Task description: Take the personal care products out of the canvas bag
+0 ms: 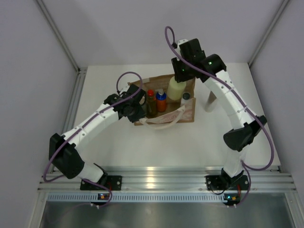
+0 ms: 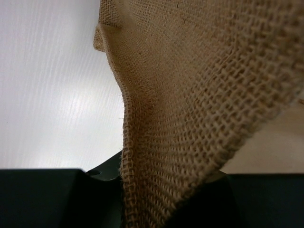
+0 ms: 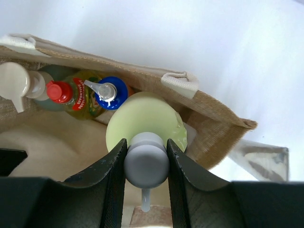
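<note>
The brown canvas bag (image 1: 187,111) stands at mid-table with its mouth up and white rope handles hanging over the front. My right gripper (image 3: 146,161) is shut on the white cap of the pale-yellow bottle (image 3: 142,121), which is being lifted out at the bag's right end (image 1: 175,90). Beside it in the bag are an amber red-capped bottle (image 3: 59,91), an orange-blue bottle (image 3: 107,92) and a pale pump head (image 3: 14,81). My left gripper (image 2: 159,194) is shut on the woven fabric (image 2: 190,95) of the bag's left edge (image 1: 138,105).
A pale grey item (image 1: 210,100) stands on the white table just right of the bag, under my right arm. A dark cap (image 1: 185,96) shows in the bag by the yellow bottle. Metal rails frame the table's left side and near edge.
</note>
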`<state>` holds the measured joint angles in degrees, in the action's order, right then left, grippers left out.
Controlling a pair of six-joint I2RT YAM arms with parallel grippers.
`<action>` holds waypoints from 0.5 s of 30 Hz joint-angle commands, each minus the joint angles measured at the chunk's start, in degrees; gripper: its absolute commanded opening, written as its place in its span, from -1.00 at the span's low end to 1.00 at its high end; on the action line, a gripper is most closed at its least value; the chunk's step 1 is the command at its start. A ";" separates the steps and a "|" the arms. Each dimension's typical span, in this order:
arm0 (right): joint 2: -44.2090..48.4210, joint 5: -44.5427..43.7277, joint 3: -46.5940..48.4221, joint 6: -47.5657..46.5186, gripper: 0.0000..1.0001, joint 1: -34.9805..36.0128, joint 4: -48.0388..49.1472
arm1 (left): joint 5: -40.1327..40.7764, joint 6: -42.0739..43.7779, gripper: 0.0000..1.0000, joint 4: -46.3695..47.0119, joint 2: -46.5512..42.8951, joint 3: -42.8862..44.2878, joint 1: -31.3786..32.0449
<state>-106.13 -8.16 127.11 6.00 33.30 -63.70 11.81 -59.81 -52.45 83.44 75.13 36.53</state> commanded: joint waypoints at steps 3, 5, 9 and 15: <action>6.19 -4.75 7.71 -1.96 -1.00 -0.60 -0.46 | 0.84 0.57 -0.37 -0.90 0.85 1.77 -0.15; 7.25 -5.81 8.85 -1.78 -1.00 -0.60 -0.81 | 0.67 0.40 -0.37 -0.90 0.94 1.68 -0.15; 9.62 -7.83 10.00 -1.69 -1.00 -0.60 -1.51 | 0.58 0.40 -0.37 -0.90 1.11 1.68 -0.15; 13.66 -10.64 10.09 -1.34 -1.00 -0.69 -1.78 | 0.23 0.05 -0.38 -0.90 1.20 1.51 -0.06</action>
<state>-99.31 -14.46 131.79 4.97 33.30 -69.91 11.86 -59.83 -52.53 83.90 75.44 36.53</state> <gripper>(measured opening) 0.332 0.315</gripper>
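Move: The right gripper already holds the pale green bottle by its pump head, hanging over the canvas bag. The open table it is bound for lies beyond the bag's right end, where the clear tube stands about 16 cm to the right, 2 cm back and 24 cm below. The blue-capped bottle is some 6 cm left, the white-capped bottle 6 cm right, both level and 22 cm below. From the left hand, the clear tube is roughly 34 cm right, 8 cm ahead, 9 cm below. Keep raising the right gripper with the pale green bottle, about 6 cm more, and swing it out some 4 cm to the right over the white-capped bottle's side of the bag, easing back about 3 cm as you go. Let the fingertips tilt slightly upward and keep the pinch on the pump head. Hold the left gripper still on the bag's left edge. ##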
